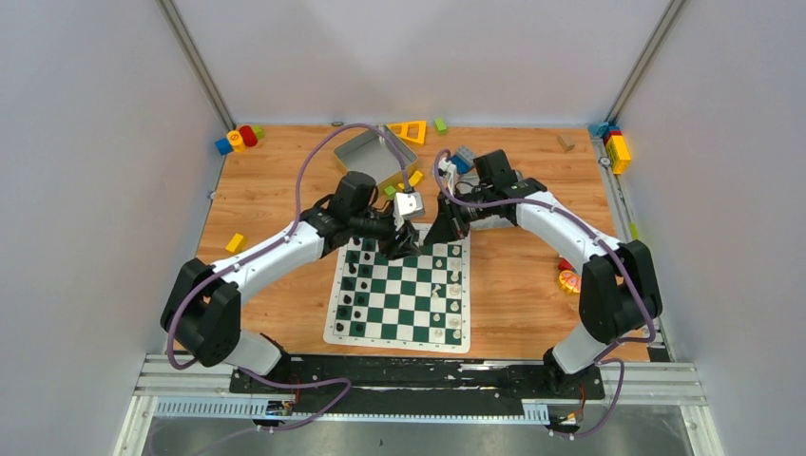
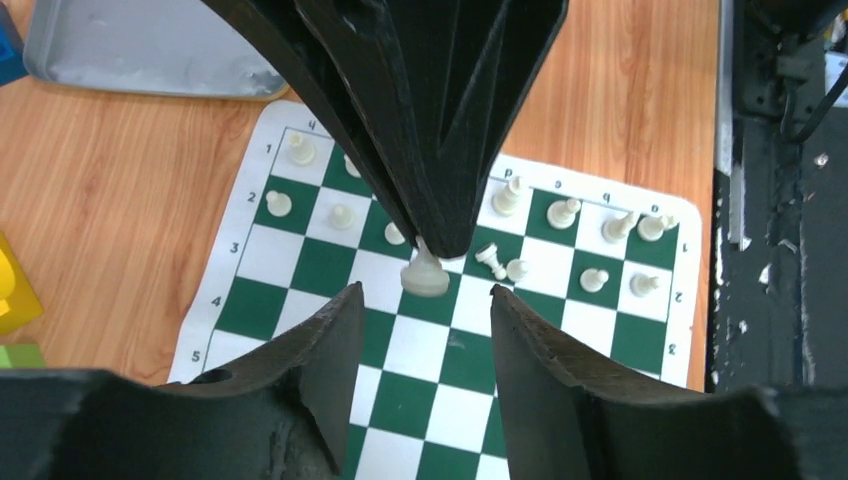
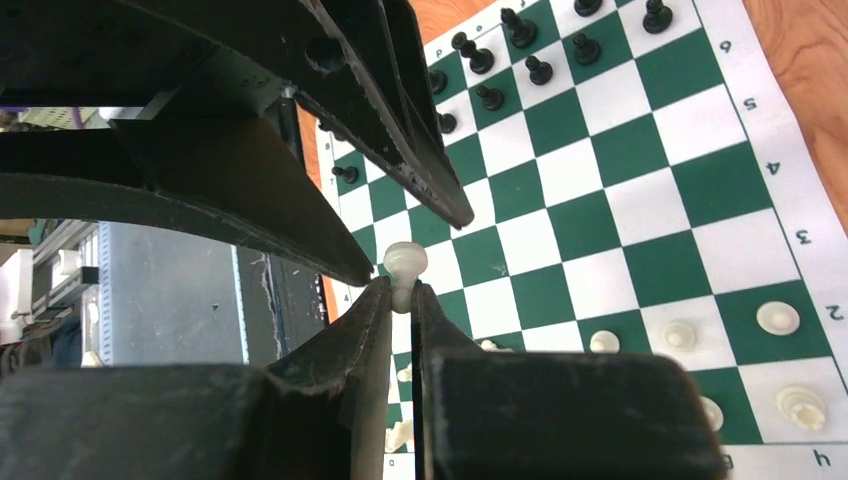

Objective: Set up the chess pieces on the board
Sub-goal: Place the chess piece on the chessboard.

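Observation:
The board (image 1: 404, 304) lies between the arms, with black chess pieces (image 1: 354, 285) along its left side and white ones (image 1: 454, 285) along its right. Both grippers meet over its far edge. My right gripper (image 3: 402, 290) is shut on a white pawn (image 3: 405, 262), pinching it by the neck just below its head. In the left wrist view the same pawn (image 2: 425, 275) hangs base-down from the right gripper's fingers (image 2: 440, 200). My left gripper (image 2: 424, 292) is open, its fingers standing apart on either side of the pawn without touching it. One white piece (image 2: 490, 262) lies toppled.
A grey metal tray (image 1: 366, 152) sits just behind the grippers. Colourful toy blocks lie at the far left corner (image 1: 239, 138), at the far right corner (image 1: 616, 147), and near the back edge (image 1: 409, 131). A yellow block (image 1: 235, 243) and a small toy (image 1: 568, 280) flank the board.

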`<action>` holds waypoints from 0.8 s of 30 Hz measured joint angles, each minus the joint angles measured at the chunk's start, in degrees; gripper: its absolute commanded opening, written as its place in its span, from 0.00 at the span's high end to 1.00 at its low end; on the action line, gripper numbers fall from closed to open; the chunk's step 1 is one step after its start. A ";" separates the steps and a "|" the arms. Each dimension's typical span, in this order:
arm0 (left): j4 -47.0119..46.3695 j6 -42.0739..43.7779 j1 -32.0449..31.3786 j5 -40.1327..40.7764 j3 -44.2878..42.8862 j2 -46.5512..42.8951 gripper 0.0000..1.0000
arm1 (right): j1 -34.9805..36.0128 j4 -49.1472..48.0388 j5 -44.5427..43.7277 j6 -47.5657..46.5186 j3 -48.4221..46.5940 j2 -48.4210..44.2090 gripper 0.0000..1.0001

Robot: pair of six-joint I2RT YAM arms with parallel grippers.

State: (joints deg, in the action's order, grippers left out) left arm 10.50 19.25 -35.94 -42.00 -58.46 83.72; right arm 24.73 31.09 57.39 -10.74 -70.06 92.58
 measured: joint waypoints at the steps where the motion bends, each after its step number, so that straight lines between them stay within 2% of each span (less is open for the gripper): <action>1: 0.24 0.28 0.00 0.61 0.37 -0.22 0.31 | 0.00 0.24 -0.39 -0.26 0.00 -0.02 1.00; 3: 0.61 1.09 0.13 1.57 1.09 -0.81 0.16 | 0.00 1.20 -1.57 -1.05 0.00 -0.22 1.00; 7: 1.90 3.50 1.16 3.50 2.45 -3.23 0.03 | 0.00 3.32 -4.94 -2.99 0.28 -1.62 1.00; 12: 5.03 7.50 3.80 5.44 3.04 -7.48 0.00 | 0.17 7.19 -10.95 -5.97 0.70 -2.99 1.00; 16: 7.87 9.88 6.71 6.49 3.04 -10.34 0.00 | 1.66 10.69 -18.95 -8.63 0.66 -2.43 1.00; 24: 14.14 11.37 12.22 8.33 3.04 -14.16 0.00 | 8.94 16.81 -33.22 -11.74 -1.79 4.26 1.00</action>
State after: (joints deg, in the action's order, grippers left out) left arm 24.64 30.61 -23.73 -33.67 -55.42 69.56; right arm 33.67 47.90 24.16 -22.48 -71.85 96.84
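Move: Below the right hand, which already grips the white pawn, the empty square in the second white row lies about 14 cm down, 4 cm to the right and level fore and aft. A fallen white piece lies 3 cm nearer the base than that square, a standing white pawn 3 cm farther out, and a back-row white piece about 3 cm to its right. From the left hand, whose parted fingers still straddle the pawn, the square is likewise some 4 cm right and 14 cm down. Keeping its pinch on the white pawn, the right hand draws some 4 cm to the right, then sinks about 9 cm in all towards the gap in the white pawn row, its fingers tipping some 35 degrees steeper downward. The left hand, already clear of the pawn, spreads its fingers fully and withdraws about 10 cm left, away from it. ##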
